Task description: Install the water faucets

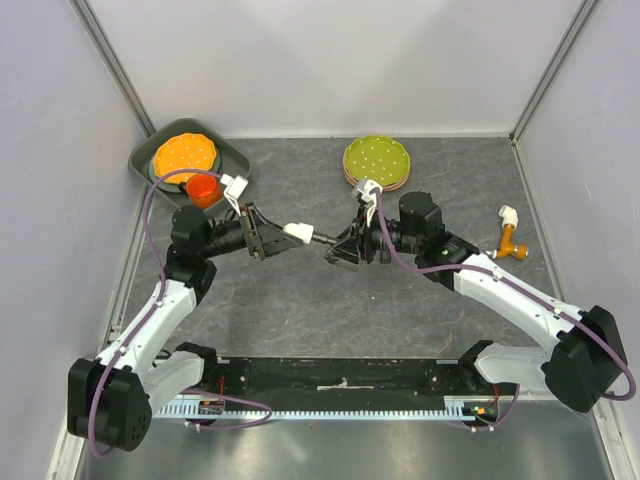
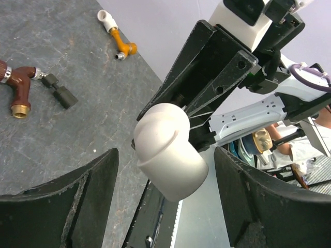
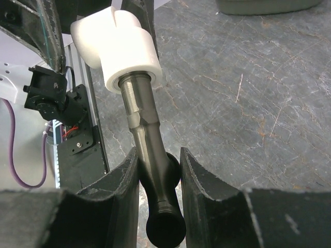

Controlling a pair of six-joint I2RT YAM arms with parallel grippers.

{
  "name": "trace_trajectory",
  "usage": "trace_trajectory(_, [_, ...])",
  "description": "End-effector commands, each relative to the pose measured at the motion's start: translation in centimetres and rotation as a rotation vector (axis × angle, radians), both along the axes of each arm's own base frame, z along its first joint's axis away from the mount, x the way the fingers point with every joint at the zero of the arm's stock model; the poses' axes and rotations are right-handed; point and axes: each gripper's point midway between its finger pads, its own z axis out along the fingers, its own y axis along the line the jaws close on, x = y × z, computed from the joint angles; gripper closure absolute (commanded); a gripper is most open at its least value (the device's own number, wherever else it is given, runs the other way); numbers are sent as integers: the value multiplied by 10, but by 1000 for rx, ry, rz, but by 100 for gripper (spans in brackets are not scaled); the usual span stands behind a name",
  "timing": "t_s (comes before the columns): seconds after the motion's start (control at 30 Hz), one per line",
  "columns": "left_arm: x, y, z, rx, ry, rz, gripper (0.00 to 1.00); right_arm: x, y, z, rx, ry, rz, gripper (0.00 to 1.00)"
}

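Observation:
A white elbow fitting (image 3: pixel 115 44) sits on the end of a dark grey bent tap (image 3: pixel 150 150), both held in the air above the table's middle. My right gripper (image 3: pixel 158 155) is shut on the grey tap's body. In the top view that gripper (image 1: pixel 338 247) faces left toward my left gripper (image 1: pixel 283 238). The left gripper (image 2: pixel 165 155) is open, with the white elbow (image 2: pixel 168 150) between its fingers and a gap showing on each side. A reddish-brown tap (image 2: pixel 18 90) lies on the table, and an orange tap with a white elbow (image 1: pixel 510 238) lies at the right.
A small dark fitting (image 2: pixel 59 93) lies beside the reddish-brown tap. An orange cup (image 1: pixel 203 190) stands in a dark tray (image 1: pixel 232 152) with an orange plate at the back left. Green dotted plates (image 1: pixel 376 160) are stacked at the back centre. Walls close in three sides.

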Motion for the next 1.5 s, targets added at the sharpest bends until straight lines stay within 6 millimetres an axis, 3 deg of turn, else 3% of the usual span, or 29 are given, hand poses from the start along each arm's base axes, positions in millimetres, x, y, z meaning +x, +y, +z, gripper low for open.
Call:
trace_trajectory(0.0, [-12,-2,14,-39,-29,-77,21,3,9,29,58,-114,32,100])
trace_trajectory(0.17, [-13,-2,13,-38,-21,-83,27,1,12,26,41,-132,47,100])
trace_trajectory(0.37, [-14,-3,12,-35,-21,-94,58,2,12,25,38,-117,28,100])
trace_trajectory(0.47, [-15,-2,13,-32,-37,-101,76,2,15,29,59,-107,31,100])
trace_trajectory(0.5, [-16,-2,13,-29,-59,-101,88,-1,16,31,72,-89,45,100])
trace_trajectory(0.57, [-17,-2,14,-23,-80,-99,98,-5,19,35,90,-57,70,100])
trace_trajectory(0.77, [-21,2,21,10,-228,-78,98,-21,30,42,210,156,221,100])
trace_trajectory(0.83, [-23,4,25,12,-267,-67,98,-21,30,44,259,277,232,100])
trace_trajectory(0.97, [-24,5,28,14,-306,-47,98,-14,26,55,360,318,230,97])
trace_trajectory(1.07, [-20,6,27,9,-276,-22,98,-7,22,60,390,327,206,77])
trace_trajectory(1.1, [-16,6,26,6,-260,-1,98,-4,20,60,390,319,192,58])
trace_trajectory(1.2, [-7,7,20,5,-183,41,98,9,17,53,338,246,106,29])
trace_trajectory(1.27, [2,9,15,14,-127,76,98,15,9,50,280,151,46,17])
trace_trajectory(1.3, [4,9,13,14,-109,85,98,21,3,57,276,90,-15,13])
trace_trajectory(1.33, [8,11,12,11,-95,95,98,21,-1,51,239,90,-43,11])
trace_trajectory(1.4, [10,13,11,-11,-61,104,98,27,-10,56,198,-30,-107,2])
trace_trajectory(1.47, [13,16,9,-25,-29,116,98,28,-15,45,136,-76,-150,2])
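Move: The left gripper stands open around the white elbow, whose middle is about 1 cm ahead and 2 cm right of it, level with the hand. The right fingers already hold the grey faucet carrying it; the elbow lies some 9 cm to their left, 2 cm ahead and slightly above. On the table some 18 cm below the right hand, the brown faucet lies roughly 8 cm right and 6 cm ahead, the dark fitting 12 cm right and 2 cm ahead. Close the left fingers on the white elbow while the right keeps hold of the grey faucet, then twist them oppositely: raise and roll the left forward edge up, and push the right about 2 cm left, rolling its forward edge down some 20 degrees. Then open the right wide, releasing the faucet, and draw it right, forward and up; lower the left about 2 cm as its fingers end nearly shut, empty. ##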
